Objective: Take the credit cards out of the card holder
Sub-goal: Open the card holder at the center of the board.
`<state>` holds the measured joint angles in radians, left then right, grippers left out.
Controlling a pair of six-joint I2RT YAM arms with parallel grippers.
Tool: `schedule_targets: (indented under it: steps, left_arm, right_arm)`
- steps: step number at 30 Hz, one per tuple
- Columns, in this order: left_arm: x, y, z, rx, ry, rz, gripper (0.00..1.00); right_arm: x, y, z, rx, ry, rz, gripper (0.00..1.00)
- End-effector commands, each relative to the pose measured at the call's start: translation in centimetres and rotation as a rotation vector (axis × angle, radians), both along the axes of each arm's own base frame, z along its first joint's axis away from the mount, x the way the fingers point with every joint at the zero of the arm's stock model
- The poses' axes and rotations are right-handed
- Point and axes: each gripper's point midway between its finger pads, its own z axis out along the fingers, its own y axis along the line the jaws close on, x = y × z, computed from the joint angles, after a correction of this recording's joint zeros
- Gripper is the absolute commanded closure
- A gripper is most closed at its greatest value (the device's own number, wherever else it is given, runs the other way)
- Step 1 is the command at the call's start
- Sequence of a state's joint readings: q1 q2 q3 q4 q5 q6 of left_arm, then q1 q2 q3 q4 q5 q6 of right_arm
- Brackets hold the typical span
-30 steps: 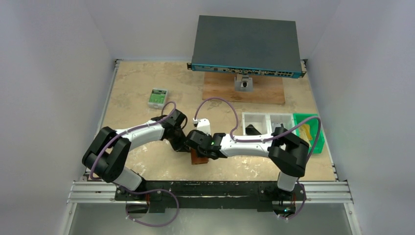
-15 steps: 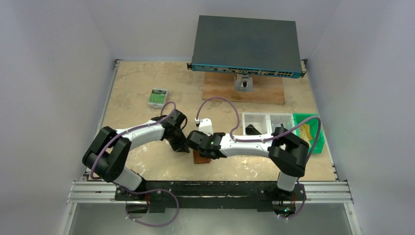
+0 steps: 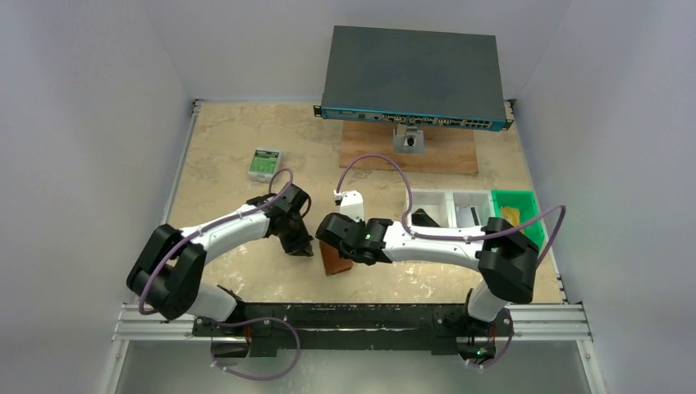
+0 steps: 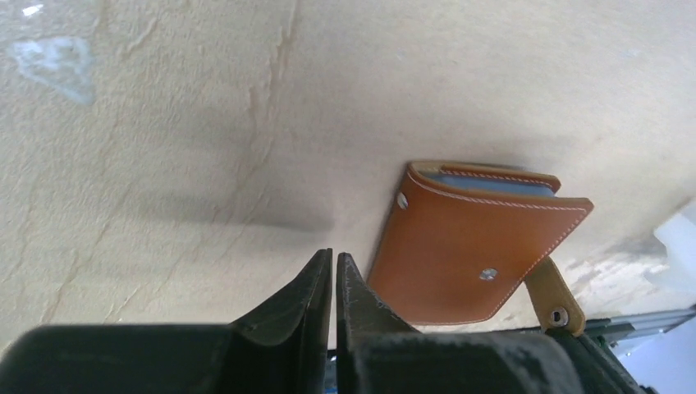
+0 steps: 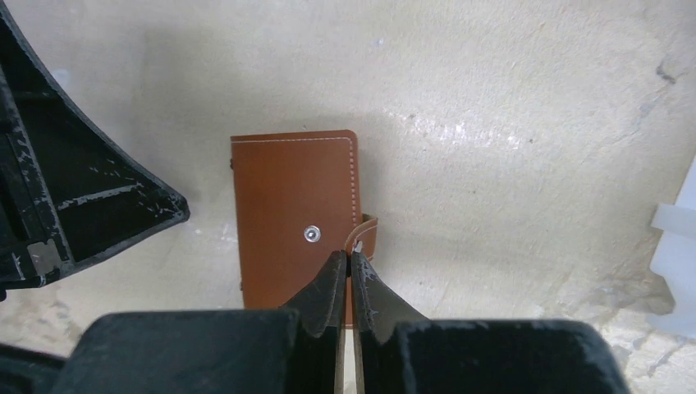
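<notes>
The brown leather card holder lies folded on the table between the two arms. Its snap tab is held by my right gripper and curls up off the right edge. In the right wrist view my right gripper is shut, with the tab's tip pinched between its fingertips above the card holder. My left gripper is shut on nothing and hovers just left of the card holder. A grey-blue inner edge shows at the fold. The credit cards are hidden inside.
A small green-and-white box lies at the back left. A dark network switch sits on a wooden board at the back. White bins and a green bin stand to the right, under the right arm.
The right gripper's jaws have closed at the snap tab, and its elbow has swung out to the right. The left arm has drawn back slightly towards the left.
</notes>
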<state>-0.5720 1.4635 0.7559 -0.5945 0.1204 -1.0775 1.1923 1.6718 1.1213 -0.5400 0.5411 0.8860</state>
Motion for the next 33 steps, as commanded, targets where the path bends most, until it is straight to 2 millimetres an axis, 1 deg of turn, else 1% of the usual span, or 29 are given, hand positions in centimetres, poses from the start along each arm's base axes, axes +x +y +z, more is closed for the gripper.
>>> schedule_targets:
  steps: [1,4,8,11,14,18,19,23,24,27,30,33]
  left_arm:
    - [0.0,0.6,2.9,-0.010,-0.110,-0.074,0.89]
    - [-0.2,1.7,4.4,0.013,-0.162,-0.099,0.81]
    - [-0.8,3.2,6.0,0.053,-0.212,-0.109,0.73]
    - [-1.3,3.8,6.8,0.060,-0.234,-0.119,0.72]
    - [-1.4,4.3,7.1,0.073,-0.247,-0.126,0.71]
    - [-1.5,4.3,7.3,0.064,-0.258,-0.134,0.71]
    - [-1.6,4.2,7.3,0.062,-0.257,-0.137,0.71]
    - [-1.6,4.0,7.1,0.051,-0.258,-0.137,0.71]
    - [-1.5,4.0,7.1,0.050,-0.260,-0.134,0.71]
    - [-1.6,4.0,6.7,0.048,-0.256,-0.128,0.71]
    - [-1.5,3.9,6.3,0.045,-0.260,-0.124,0.70]
    - [-1.5,3.2,5.9,0.016,-0.242,-0.138,0.71]
  right_arm:
    - [0.7,0.5,5.0,0.111,-0.073,-0.024,1.00]
    - [0.1,1.6,6.8,0.185,-0.064,0.016,1.00]
    - [-0.5,3.2,7.8,0.239,-0.042,0.063,1.00]
    - [-0.7,4.2,7.9,0.253,-0.028,0.086,1.00]
    - [-0.9,4.9,8.1,0.260,-0.020,0.099,1.00]
    - [-0.9,5.0,8.4,0.258,-0.019,0.102,1.00]
    - [-1.0,5.1,8.6,0.265,-0.016,0.105,1.00]
    - [-1.1,6.5,10.5,0.317,-0.018,0.141,1.00]
    - [-0.9,6.5,10.5,0.310,-0.021,0.138,1.00]
    - [-1.0,6.3,9.0,0.271,0.002,0.127,1.00]
    - [-1.5,5.5,7.8,0.261,0.030,0.109,1.00]
    - [-0.8,2.9,6.6,0.200,0.008,0.050,1.00]
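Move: The right hand already pinches the card holder's strap; the card holder's middle lies about 3 cm to its left, 1 cm ahead and 4 cm below. The white tray is some 25 cm to this hand's right and 8 cm farther out. From the left hand, closed beside it, the card holder is about 6 cm to the right, level and 1 cm lower; the green-lidded box stands 21 cm ahead and 10 cm left. Right hand, still pinching the strap, rises about 7 cm and left; left hand opens partly, withdrawing up and left. ##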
